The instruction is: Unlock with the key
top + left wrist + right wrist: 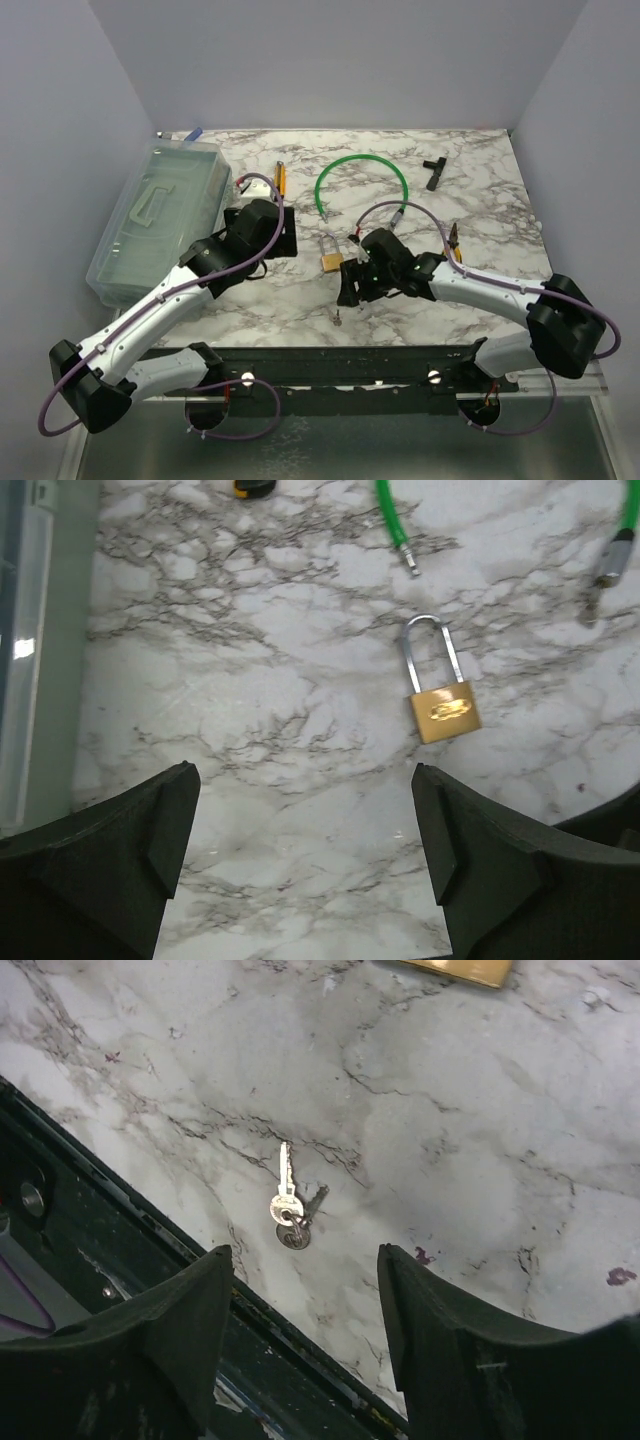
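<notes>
A small silvery key (285,1185) lies flat on the marble with a second key on the same ring, close to the table's near edge (340,318). My right gripper (303,1252) hovers just short of the key, open, with nothing between its fingers. The brass padlock (443,710) (331,258) lies on its side with its steel shackle closed, left of the right gripper. Only its brass edge (460,968) shows in the right wrist view. My left gripper (303,775) is wide open above bare marble, with the padlock ahead and to the right of it.
A clear plastic box (160,215) stands along the left side. A green cable loop (360,165), a yellow-handled tool (281,178) and a black T-shaped part (434,170) lie at the back. A black rail (100,1260) borders the near edge beside the key.
</notes>
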Motion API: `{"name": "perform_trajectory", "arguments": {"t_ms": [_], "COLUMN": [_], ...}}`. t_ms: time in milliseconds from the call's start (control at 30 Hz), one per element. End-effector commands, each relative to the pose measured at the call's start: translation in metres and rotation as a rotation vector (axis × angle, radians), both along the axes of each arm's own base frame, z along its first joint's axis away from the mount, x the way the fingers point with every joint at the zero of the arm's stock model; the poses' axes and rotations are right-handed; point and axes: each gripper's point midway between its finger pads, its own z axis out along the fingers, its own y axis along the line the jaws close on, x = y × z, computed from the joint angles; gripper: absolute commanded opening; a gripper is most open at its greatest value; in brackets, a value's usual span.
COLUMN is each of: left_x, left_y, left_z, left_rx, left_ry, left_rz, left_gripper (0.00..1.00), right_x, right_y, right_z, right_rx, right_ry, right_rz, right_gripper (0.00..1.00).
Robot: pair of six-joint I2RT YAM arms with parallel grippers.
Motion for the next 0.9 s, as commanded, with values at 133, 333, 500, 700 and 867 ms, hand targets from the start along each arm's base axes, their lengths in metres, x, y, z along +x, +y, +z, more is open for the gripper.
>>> {"name": "perform_trajectory", "arguments": {"t_ms": [133, 333, 500, 700, 867], "left_x": [0.001, 0.006, 0.008, 0.007, 0.006], "left_y": [0.044, 0.053, 0.061, 0.063, 0.063], "left_z": [-0.057, -0.058, -0.055, -0.045, -0.041], "left_rx": [0.182, 0.178, 0.168, 0.131, 0.115], "left_ry": [0.041, 0.046, 0.035, 0.002, -0.015], "left_rz": [0.044, 0.075, 0.117, 0.129, 0.128], "left_gripper": [0.90, 0.90, 0.90, 0.89, 0.89], "right_x": [-0.002, -0.009, -0.011, -0.006, -0.007], "right_y": [0.029, 0.040, 0.043, 0.039, 0.044], "right_z": [-0.004, -0.017, -0.027, -0.042, -0.045], "right_rx": [-0.035, -0.089, -0.141, -0.238, -0.266], "right_ry": [-0.030, -0.040, -0.060, -0.089, -0.106], "right_rz": [0.100, 0.121, 0.086, 0.042, 0.045], "right_gripper": [0.55, 0.52, 0.52, 0.50, 0.46]}}
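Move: The key, lying flat with its spare on a ring, is about 4 cm back and 2 cm to the left of the right hand, some 6 cm below it. The padlock lies about 10 cm ahead of that hand and 3 cm to its left, also 6 cm down; the table's near edge runs roughly 10 cm straight back. From the left hand the key is about 8 cm back, 14 cm to the right and 20 cm below. The right hand comes in on the key, going about 4 cm left and sinking some 4.5 cm, first drawing back about 2 cm and then easing 1 cm forward, while its fingers tilt some 10 degrees steeper towards the table and narrow from about two thirds open to just under half, stopping just over the key, one finger to each side, with no touch to be seen. The empty left hand, still wide open, clears away from the padlock, about 6 cm to the left, dipping some 7 cm early on and then rising about 2 cm. ##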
